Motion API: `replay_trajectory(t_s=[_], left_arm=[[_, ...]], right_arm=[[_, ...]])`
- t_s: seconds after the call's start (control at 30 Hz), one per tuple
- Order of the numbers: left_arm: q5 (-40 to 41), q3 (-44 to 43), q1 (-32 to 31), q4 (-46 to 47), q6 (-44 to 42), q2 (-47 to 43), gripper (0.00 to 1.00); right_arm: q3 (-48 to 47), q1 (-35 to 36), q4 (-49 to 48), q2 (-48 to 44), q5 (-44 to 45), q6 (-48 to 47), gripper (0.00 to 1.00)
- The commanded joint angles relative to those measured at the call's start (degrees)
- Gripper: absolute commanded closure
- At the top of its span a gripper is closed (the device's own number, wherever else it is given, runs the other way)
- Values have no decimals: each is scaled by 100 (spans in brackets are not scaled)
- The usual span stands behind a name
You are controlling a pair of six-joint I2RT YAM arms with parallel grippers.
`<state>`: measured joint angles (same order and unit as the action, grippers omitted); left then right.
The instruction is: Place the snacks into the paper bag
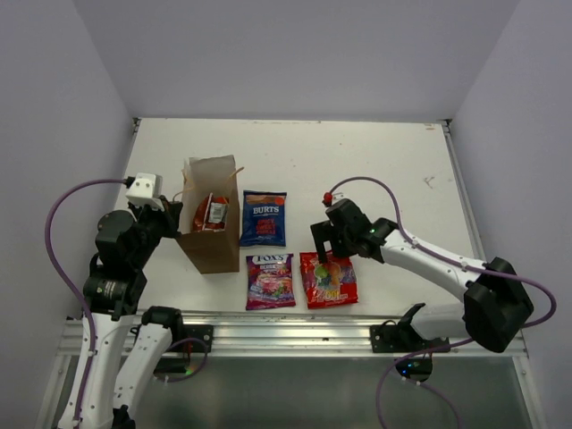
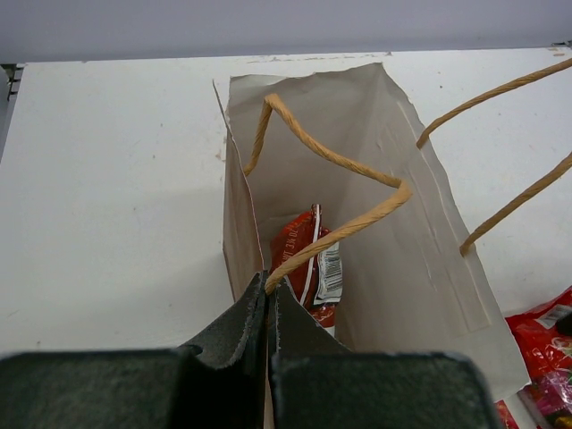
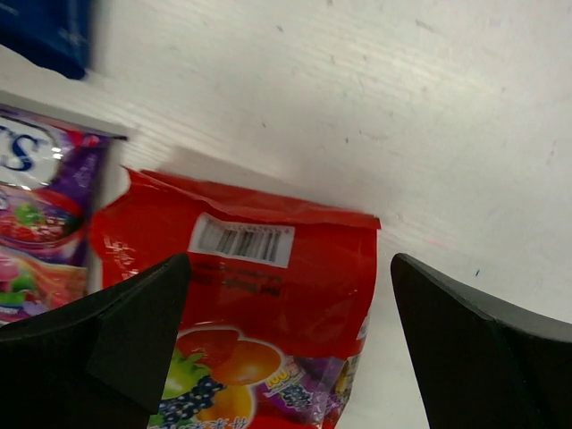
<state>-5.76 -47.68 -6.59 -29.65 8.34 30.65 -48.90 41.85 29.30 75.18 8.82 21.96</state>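
Note:
The brown paper bag (image 1: pixel 213 243) stands upright at the left of the table, its mouth open. My left gripper (image 2: pixel 268 282) is shut on the bag's near rim, where a string handle (image 2: pixel 335 161) starts. A red-orange chip bag (image 2: pixel 300 253) lies inside the paper bag. On the table lie the blue Burts bag (image 1: pixel 264 217), the purple Fox's bag (image 1: pixel 270 281) and the red bag with colourful sweets (image 1: pixel 328 281). My right gripper (image 3: pixel 290 261) hangs open just above the top end of the red bag (image 3: pixel 286 295), one finger over it and the other past its right edge, not touching it.
The white table (image 1: pixel 357 161) runs to grey walls at the back and sides. A metal rail (image 1: pixel 295 335) lines the near edge. The second pair of string handles (image 2: pixel 500 89) sticks out to the right of the bag's mouth.

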Motion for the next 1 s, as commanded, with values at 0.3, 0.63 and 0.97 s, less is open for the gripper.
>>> replay_trajectory(t_s=[0.3, 0.63, 0.97], left_arm=[[-136, -83, -70, 91, -60, -7, 100], [-127, -83, -79, 100, -60, -7, 100], [-118, -75, -97, 108, -60, -59, 100]], right_arm=[[1137, 8, -574, -328, 208, 678, 33], [892, 8, -364, -653, -108, 407, 100], [-1679, 8, 147, -1076, -320, -736, 100]])
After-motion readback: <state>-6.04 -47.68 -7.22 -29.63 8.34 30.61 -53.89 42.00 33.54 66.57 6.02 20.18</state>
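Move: The red snack packet lies flat just under the open right hand, its middle about 7 cm back, 1 cm left and some 5 cm below; the fingers are over its far edge. The purple Fox's packet is roughly 15 cm to the left of it and level with it, the blue Burts packet some 9 cm ahead and 17 cm left of the hand, and the paper bag about 28 cm left and 2 cm ahead of the hand. From the left hand, the red packet lies about 36 cm right, 7 cm back and 24 cm below. The right hand, fingers wide open, sinks a last 3 to 4 cm onto the far part of the red snack packet, easing about 2 cm back and 2 cm right, and there the fingers close fully, pinching up a fold near its far edge. It then lifts the packet, slowly at first and then quickly, some 10 cm up from the low point with the grip kept, drifting slightly forward and left at the end and hardly turning the wrist. ##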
